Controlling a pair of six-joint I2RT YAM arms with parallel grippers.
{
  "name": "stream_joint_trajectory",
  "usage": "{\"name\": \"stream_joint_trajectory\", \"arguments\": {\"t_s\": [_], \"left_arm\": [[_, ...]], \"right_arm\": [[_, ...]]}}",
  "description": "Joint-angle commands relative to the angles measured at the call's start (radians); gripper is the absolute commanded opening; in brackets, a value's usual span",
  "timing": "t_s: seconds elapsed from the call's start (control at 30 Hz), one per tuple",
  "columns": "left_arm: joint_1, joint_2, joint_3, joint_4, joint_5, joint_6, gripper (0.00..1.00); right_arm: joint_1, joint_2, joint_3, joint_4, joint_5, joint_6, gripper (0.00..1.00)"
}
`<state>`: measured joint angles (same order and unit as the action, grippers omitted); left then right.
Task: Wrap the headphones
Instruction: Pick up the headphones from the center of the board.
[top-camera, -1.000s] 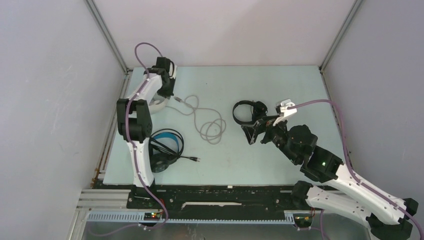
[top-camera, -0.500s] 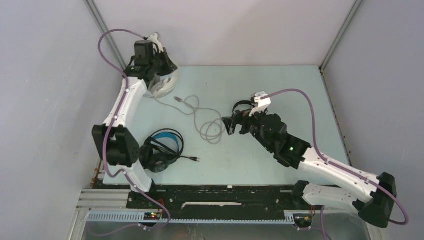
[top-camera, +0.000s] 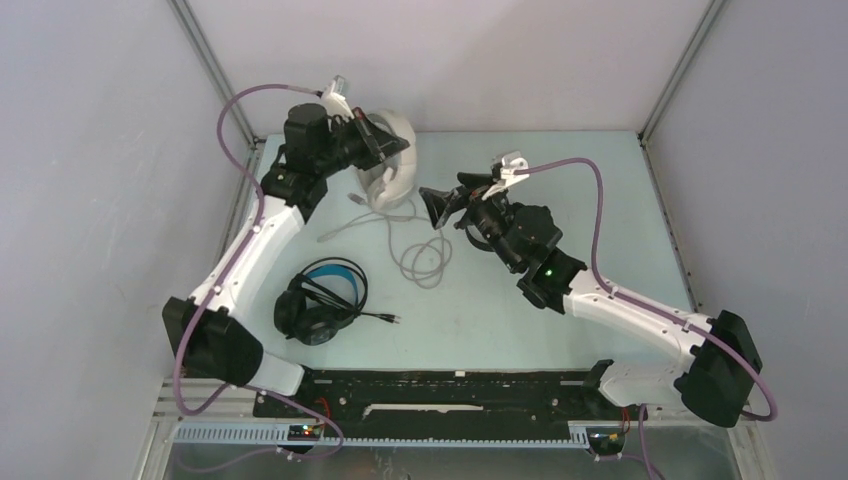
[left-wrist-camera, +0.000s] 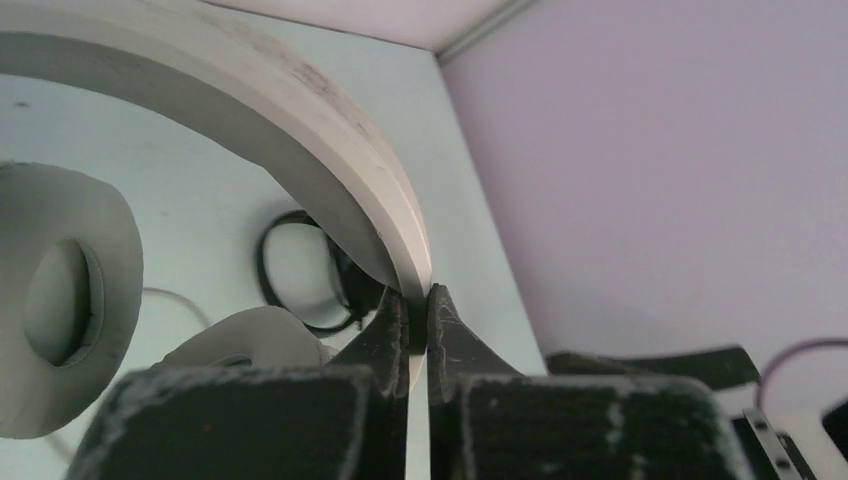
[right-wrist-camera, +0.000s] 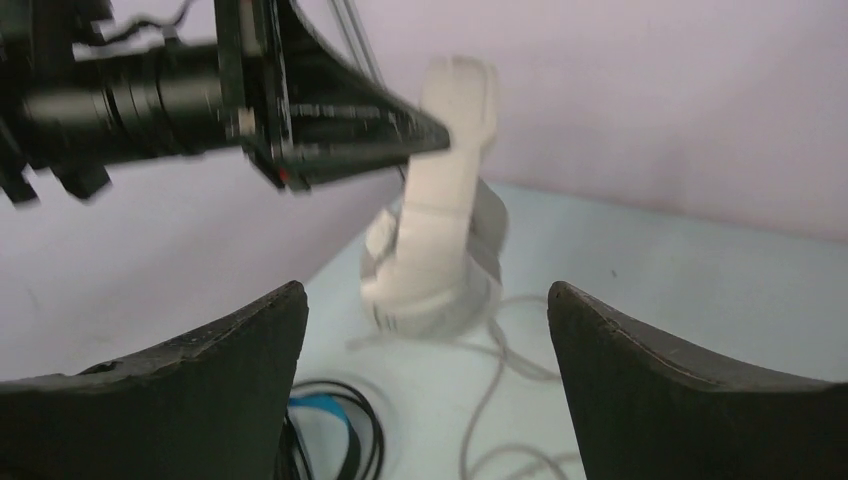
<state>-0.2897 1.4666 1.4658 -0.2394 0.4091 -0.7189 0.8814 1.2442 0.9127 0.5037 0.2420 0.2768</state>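
My left gripper (top-camera: 396, 150) is shut on the headband of the bulky white headphones (top-camera: 392, 178) and holds them raised over the table's far left. In the left wrist view the fingertips (left-wrist-camera: 392, 305) pinch the white band (left-wrist-camera: 300, 120). Their grey cable (top-camera: 420, 250) trails in loops on the table. My right gripper (top-camera: 433, 207) is open and empty, its jaws wide, just right of the white headphones (right-wrist-camera: 440, 240). The black headphones with the blue headband (top-camera: 322, 300) lie near left. The small black on-ear headphones (left-wrist-camera: 305, 270) lie flat; my right arm hides them from above.
Grey walls close the table on three sides, with metal posts in the far corners (top-camera: 650, 125). A black rail (top-camera: 450, 385) runs along the near edge by the arm bases. The purple wrist cable (top-camera: 590, 200) arcs over my right arm.
My left arm has lifted the white headphones off the far-left corner and swung them right. My right arm has left the small black headphones and reached left toward the white pair.
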Motion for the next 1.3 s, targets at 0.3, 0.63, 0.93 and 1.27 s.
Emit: {"name": "stream_joint_trajectory", "arguments": {"t_s": [0.3, 0.63, 0.93, 1.27], "left_arm": [[-0.130, -0.236, -0.123, 0.217, 0.001, -0.079, 0.00], [-0.191, -0.309, -0.212, 0.254, -0.022, -0.076, 0.00], [-0.195, -0.343, -0.211, 0.164, -0.072, 0.009, 0.29], [-0.195, -0.449, -0.140, -0.174, -0.237, 0.397, 0.88]], "right_arm": [[-0.001, 0.086, 0.155, 0.056, -0.061, 0.051, 0.85], [0.022, 0.155, 0.188, 0.046, -0.031, 0.029, 0.73], [0.045, 0.175, 0.201, 0.025, 0.029, -0.010, 0.10], [-0.021, 0.029, 0.177, -0.169, -0.109, 0.001, 0.00]]}}
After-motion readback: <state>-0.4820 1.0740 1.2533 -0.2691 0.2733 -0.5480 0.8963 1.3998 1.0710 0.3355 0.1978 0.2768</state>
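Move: The left gripper holds the white headphones by the band, their middle some 3 cm back, 3 cm left and 5 cm below it. The open right gripper must take them: their middle is about 10 cm ahead of it, 8 cm left and 3 cm lower. On the table some 33 cm below the right gripper, the small black headphones lie 12 cm ahead and 15 cm right, the blue-banded ones about 7 cm back and 21 cm left. Draw the left gripper back about 10 cm, rising and easing right, to bring the white headphones to the right gripper. Raise the right gripper slightly, shift it about 5 cm left and pinch the headband. Then open the left fingers wide to let go, easing that hand back and left, while the right one keeps its grip and sinks about 4 cm. ##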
